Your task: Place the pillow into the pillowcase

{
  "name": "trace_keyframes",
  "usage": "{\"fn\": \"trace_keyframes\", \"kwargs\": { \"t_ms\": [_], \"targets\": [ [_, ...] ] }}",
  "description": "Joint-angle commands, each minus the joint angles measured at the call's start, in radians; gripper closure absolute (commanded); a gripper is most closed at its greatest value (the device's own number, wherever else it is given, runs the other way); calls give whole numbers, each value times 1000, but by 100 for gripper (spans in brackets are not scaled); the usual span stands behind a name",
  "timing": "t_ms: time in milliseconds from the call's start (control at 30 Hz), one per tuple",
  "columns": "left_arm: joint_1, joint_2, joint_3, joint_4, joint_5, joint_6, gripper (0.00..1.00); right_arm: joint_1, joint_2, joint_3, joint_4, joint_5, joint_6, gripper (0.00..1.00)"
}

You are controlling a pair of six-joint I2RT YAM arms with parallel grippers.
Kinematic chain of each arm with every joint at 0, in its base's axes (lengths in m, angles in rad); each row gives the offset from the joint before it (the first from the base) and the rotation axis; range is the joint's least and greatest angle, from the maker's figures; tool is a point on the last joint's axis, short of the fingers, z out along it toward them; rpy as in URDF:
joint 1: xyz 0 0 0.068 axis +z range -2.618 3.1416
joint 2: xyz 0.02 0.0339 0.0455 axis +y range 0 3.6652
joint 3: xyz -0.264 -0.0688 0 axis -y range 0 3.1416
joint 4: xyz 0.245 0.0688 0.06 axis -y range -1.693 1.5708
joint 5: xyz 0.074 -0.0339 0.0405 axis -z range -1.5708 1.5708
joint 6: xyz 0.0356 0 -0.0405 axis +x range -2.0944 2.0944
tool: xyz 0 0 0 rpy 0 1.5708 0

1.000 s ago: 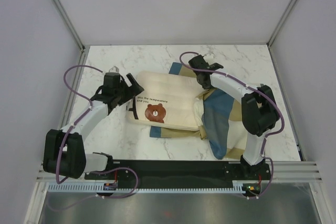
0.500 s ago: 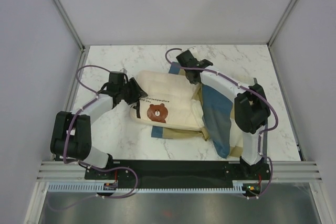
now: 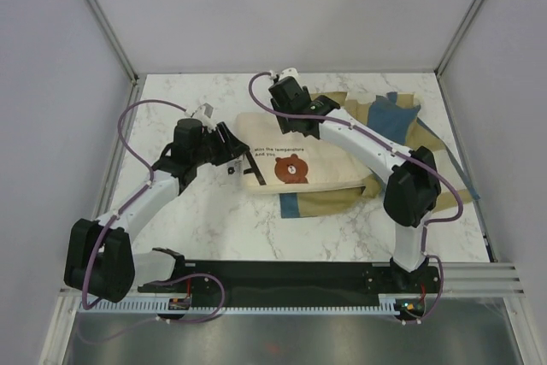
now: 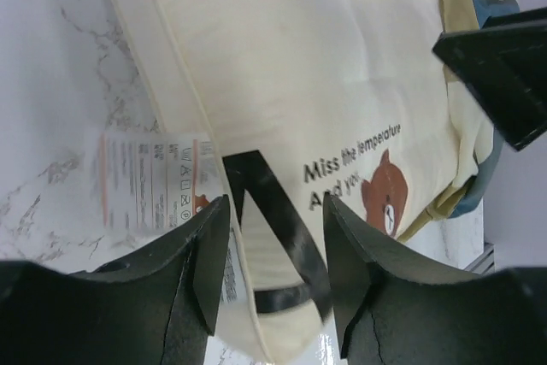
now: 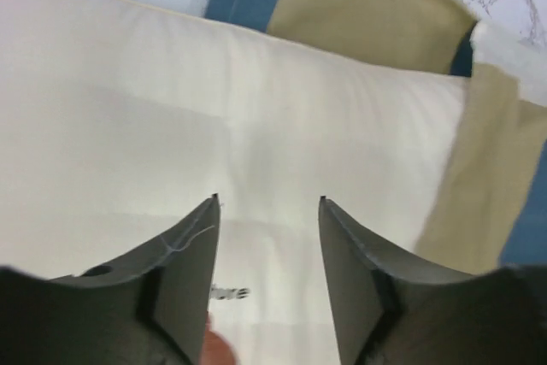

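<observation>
The cream pillow with its bear face and text lies mid-table, on top of the checked blue-and-tan pillowcase, which spreads out behind and to its right. My left gripper is at the pillow's left corner. In the left wrist view that gripper is part open at the corner of the pillow where the black loop sits. My right gripper hovers over the pillow's far edge. In the right wrist view it stands open above the pillow, with the pillowcase beyond.
A white care label lies flat on the marble table beside the pillow's corner. Grey walls and metal frame posts close in the table on three sides. A black rail with the arm bases runs along the near edge.
The pillow slid right, and my left gripper partly closed at its corner. The pillowcase went from bunched over the pillow's right end to spread at back right. My right gripper moved left, shut, then opened.
</observation>
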Motion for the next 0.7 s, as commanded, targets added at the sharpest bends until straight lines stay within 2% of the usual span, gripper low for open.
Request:
{"fn": "trace_keyframes", "kwargs": {
  "t_ms": [0, 33, 100, 167, 200, 233, 400, 467, 500, 533, 667],
  "targets": [
    [-17, -35, 14, 119, 24, 19, 45, 6, -112, -100, -6, 30, -18, 38],
    [-17, -34, 17, 114, 18, 19, 45, 15, -182, -136, 16, 39, -24, 35],
    [-15, -28, 22, 103, 8, 19, 44, 30, -258, -234, 23, 41, -29, 35],
    [-15, -25, 26, 97, 6, 19, 44, 64, -380, -312, 34, -29, -26, 37],
    [-15, -25, 25, 97, 6, 19, 43, 81, -426, -408, 65, -50, -22, 38],
    [-17, -23, 25, 95, 8, 19, 43, 124, -512, -456, 77, -57, -7, 38],
    [-17, -6, 34, 77, 11, 22, 38, 249, -704, -746, 129, -62, 103, 37],
    [-17, 0, 42, 71, 0, 25, 28, 291, -711, -830, 142, -44, 175, 32],
    [-15, 9, 45, 42, -3, 25, 24, 335, -688, -848, 146, -15, 197, 24],
    [-15, 9, 49, 36, -6, 26, 20, 354, -669, -861, 149, 2, 218, 23],
    [-15, 11, 49, 26, -17, 28, 12, 417, -542, -878, 146, 108, 315, 21]
  ]
}}
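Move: The blue corner of the pillowcase sticks out on the near side of the pillow, about 15 cm back from my right hand, 2 cm to its left and 17 cm below. The printed bear is 6 cm back, 3 cm left and 11 cm down; the pillow's middle is about 3 cm back, 13 cm down. From my left hand that blue corner lies some 9 cm back and 12 cm right, 13 cm down. I sweep my empty right hand quickly back over the pillow, some 22 cm and slightly right, rising a little past the bear before sinking about 10 cm outside the pillow's near edge, towards the blue pillowcase corner. It swings roughly 15 degrees counter-clockwise and its fingers widen, still clear of the table. My left hand almost stays put over the pillow's left end and opens wider. ##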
